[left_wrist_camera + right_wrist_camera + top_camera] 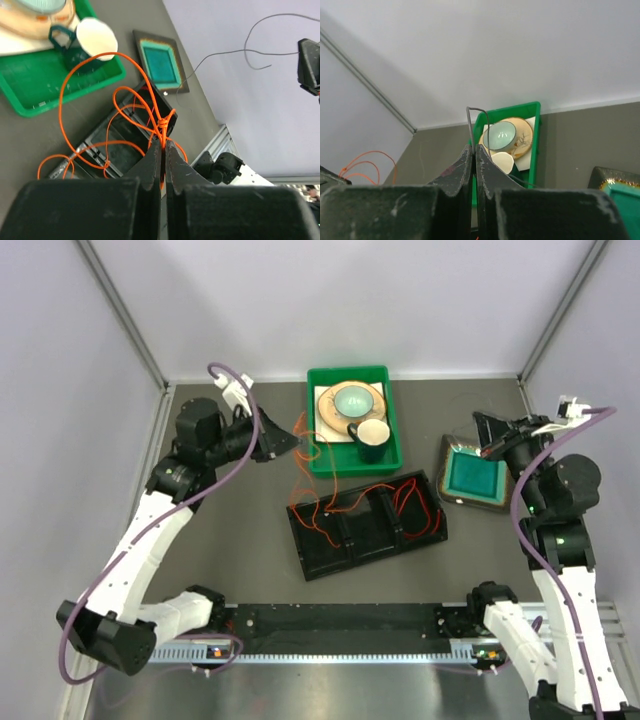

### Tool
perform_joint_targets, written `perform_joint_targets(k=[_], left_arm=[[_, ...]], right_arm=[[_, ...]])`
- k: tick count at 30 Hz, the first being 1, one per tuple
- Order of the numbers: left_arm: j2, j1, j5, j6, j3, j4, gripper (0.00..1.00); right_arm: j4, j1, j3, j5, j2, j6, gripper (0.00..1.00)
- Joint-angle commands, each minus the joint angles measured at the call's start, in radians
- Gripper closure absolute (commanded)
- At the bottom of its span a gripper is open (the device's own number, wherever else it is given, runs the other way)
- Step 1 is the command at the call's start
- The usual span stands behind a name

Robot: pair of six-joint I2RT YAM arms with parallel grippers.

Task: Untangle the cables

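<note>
My left gripper (297,443) is raised beside the green bin and shut on the orange cable (90,80) at a knot; the pinch shows in the left wrist view (163,144). The orange loops hang down to the black tray (340,545). A red cable (415,502) lies looped over the tray's right half. My right gripper (479,424) is lifted at the right and shut on a thin grey cable (470,120), which arches just above its tips (474,148). The grey cable (250,47) also shows in mid-air in the left wrist view.
A green bin (392,435) at the back centre holds plates, a bowl and a dark mug with a white inside (372,437). A square teal dish (474,476) sits right of the tray. A black rail (340,628) runs along the near edge.
</note>
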Motion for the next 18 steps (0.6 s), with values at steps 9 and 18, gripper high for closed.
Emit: perform_joint_targets(k=[9,18], left_arm=[[-0.119,-0.003,0.006,0.046,0.078,0.028,1.0],[-0.168,-0.003,-0.051,0.078,0.078,-0.026,1.0]], right_arm=[[0.038,-0.006,0.038,-0.037,0.012,0.007,1.0],[0.069,-0.006,0.017,-0.06,0.032,0.044,1.0]])
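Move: Beneath the left hand, which already pinches the orange cable by its knot, the loops hang down to the left end of the black tray. The tray's middle lies about 14 cm to the right, 2 cm back and some 31 cm below. From the same hand, the green bin is about 22 cm ahead and 11 cm right, and the red cable in the tray 2 cm ahead and 27 cm right. From the right hand, the tray's middle is about 15 cm left, 2 cm back and 37 cm down. Hoisting the orange cable up from the black tray, the left hand rises about 6 cm and draws back some 3 cm, fast at first, then easing almost to a stop. Its fingertips tilt upward by roughly 10 degrees while the shut fingers keep their pinch at the knot and the loops hang below. ##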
